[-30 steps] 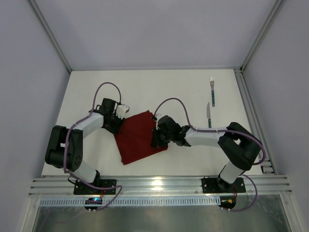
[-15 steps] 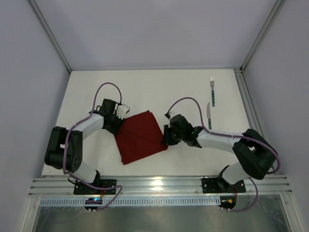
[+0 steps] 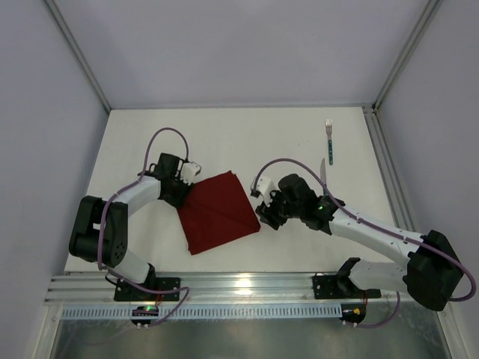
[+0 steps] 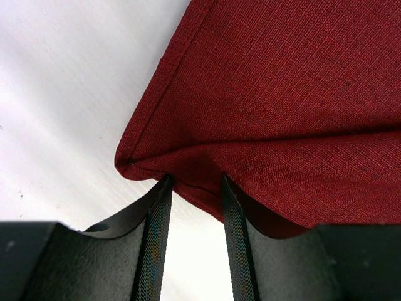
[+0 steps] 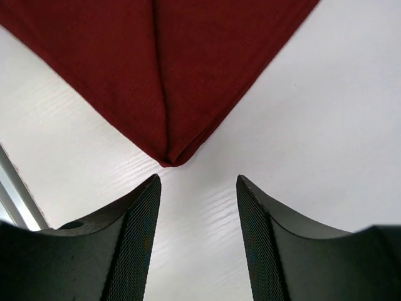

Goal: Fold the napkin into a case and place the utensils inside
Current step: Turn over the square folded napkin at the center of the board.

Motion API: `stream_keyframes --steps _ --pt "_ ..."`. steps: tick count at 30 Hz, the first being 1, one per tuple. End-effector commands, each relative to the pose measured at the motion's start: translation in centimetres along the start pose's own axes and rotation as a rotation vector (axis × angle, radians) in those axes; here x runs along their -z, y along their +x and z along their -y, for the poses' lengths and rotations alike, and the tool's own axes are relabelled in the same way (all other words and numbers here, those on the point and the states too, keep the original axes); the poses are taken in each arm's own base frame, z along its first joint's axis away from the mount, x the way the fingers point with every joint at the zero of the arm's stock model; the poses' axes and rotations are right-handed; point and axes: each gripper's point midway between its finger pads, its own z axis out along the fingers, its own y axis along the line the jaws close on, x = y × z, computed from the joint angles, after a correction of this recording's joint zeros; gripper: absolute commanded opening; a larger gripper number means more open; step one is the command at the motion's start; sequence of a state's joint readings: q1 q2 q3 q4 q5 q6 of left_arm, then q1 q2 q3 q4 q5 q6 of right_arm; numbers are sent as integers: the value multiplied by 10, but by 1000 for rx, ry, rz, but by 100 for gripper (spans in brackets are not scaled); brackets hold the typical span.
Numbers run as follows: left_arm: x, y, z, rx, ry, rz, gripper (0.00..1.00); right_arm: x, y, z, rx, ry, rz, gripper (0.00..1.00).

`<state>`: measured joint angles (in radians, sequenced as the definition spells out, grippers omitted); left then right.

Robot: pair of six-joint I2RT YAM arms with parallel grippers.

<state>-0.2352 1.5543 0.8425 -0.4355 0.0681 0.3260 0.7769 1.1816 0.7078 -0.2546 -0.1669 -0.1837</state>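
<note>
The dark red napkin lies folded and flat on the white table, left of centre. My left gripper is at its upper left edge. In the left wrist view the napkin lies between the fingertips of the left gripper, whose jaws are part shut. My right gripper is open just right of the napkin. Its corner lies just beyond the right gripper, untouched. The fork and knife lie at the far right, the knife partly behind the right arm's cable.
A metal rail runs along the table's right side, close to the utensils. An aluminium rail with both arm bases borders the near edge. Grey walls enclose the left, back and right.
My right gripper has opened, let go of the napkin's right side and drawn back to the right. The left gripper and the napkin have stayed put.
</note>
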Motion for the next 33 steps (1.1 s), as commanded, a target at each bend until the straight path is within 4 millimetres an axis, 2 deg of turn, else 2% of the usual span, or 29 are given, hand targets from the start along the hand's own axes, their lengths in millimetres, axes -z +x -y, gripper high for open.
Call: stream_keyframes --steps 1,5,6,12,15,19,22,27,32,33 --pt "1 -1 -1 -10 -5 22 39 5 -13 -9 395 -133 42 57" --pt "2 -2 -1 -12 -6 29 39 -11 3 -15 535 -207 -11 58" --pt "2 -2 -1 -13 -6 27 39 -15 2 -17 563 -229 -8 58" --pt "1 -4 -2 -15 -8 33 39 -40 8 -27 628 -277 -44 57" --pt "2 -5 -2 -17 -11 35 39 -47 7 -30 657 -285 -43 56" --pt "2 -5 -2 -18 -9 34 39 -55 14 -31 662 -294 -69 52" --pt "2 -5 -3 -18 -16 35 39 -59 24 -31 647 -310 -110 43" --pt "2 -5 -5 -21 -21 31 39 -55 33 -24 628 -280 -165 17" --pt "0 -4 -5 -18 -19 24 39 -54 28 -23 619 -206 -108 4" --pt "0 -4 -5 -16 -19 24 39 -55 26 -18 622 -164 -109 4"
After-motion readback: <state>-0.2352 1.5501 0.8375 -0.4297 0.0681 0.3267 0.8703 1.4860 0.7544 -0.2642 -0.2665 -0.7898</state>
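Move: The napkin's near right corner lies about 8 cm below my right hand, some 3 cm to its left and 1 cm back. The middle of the folded napkin is roughly 15 cm to the left and 4 cm farther out than this hand; the knife lies about 17 cm to its right and 15 cm farther out. From my left hand, low at the napkin's left corner, that near right corner is some 23 cm to the right and 10 cm back. I drop my right hand about 7 cm onto the napkin's near right corner, easing a couple of centimetres back and to the left while turning the wrist some 35 degrees counter-clockwise, its left side dipping. Near the bottom I close the half-open fingers almost shut to pinch the corner. My left hand stays low and still at the left corner, fingers partly open. ##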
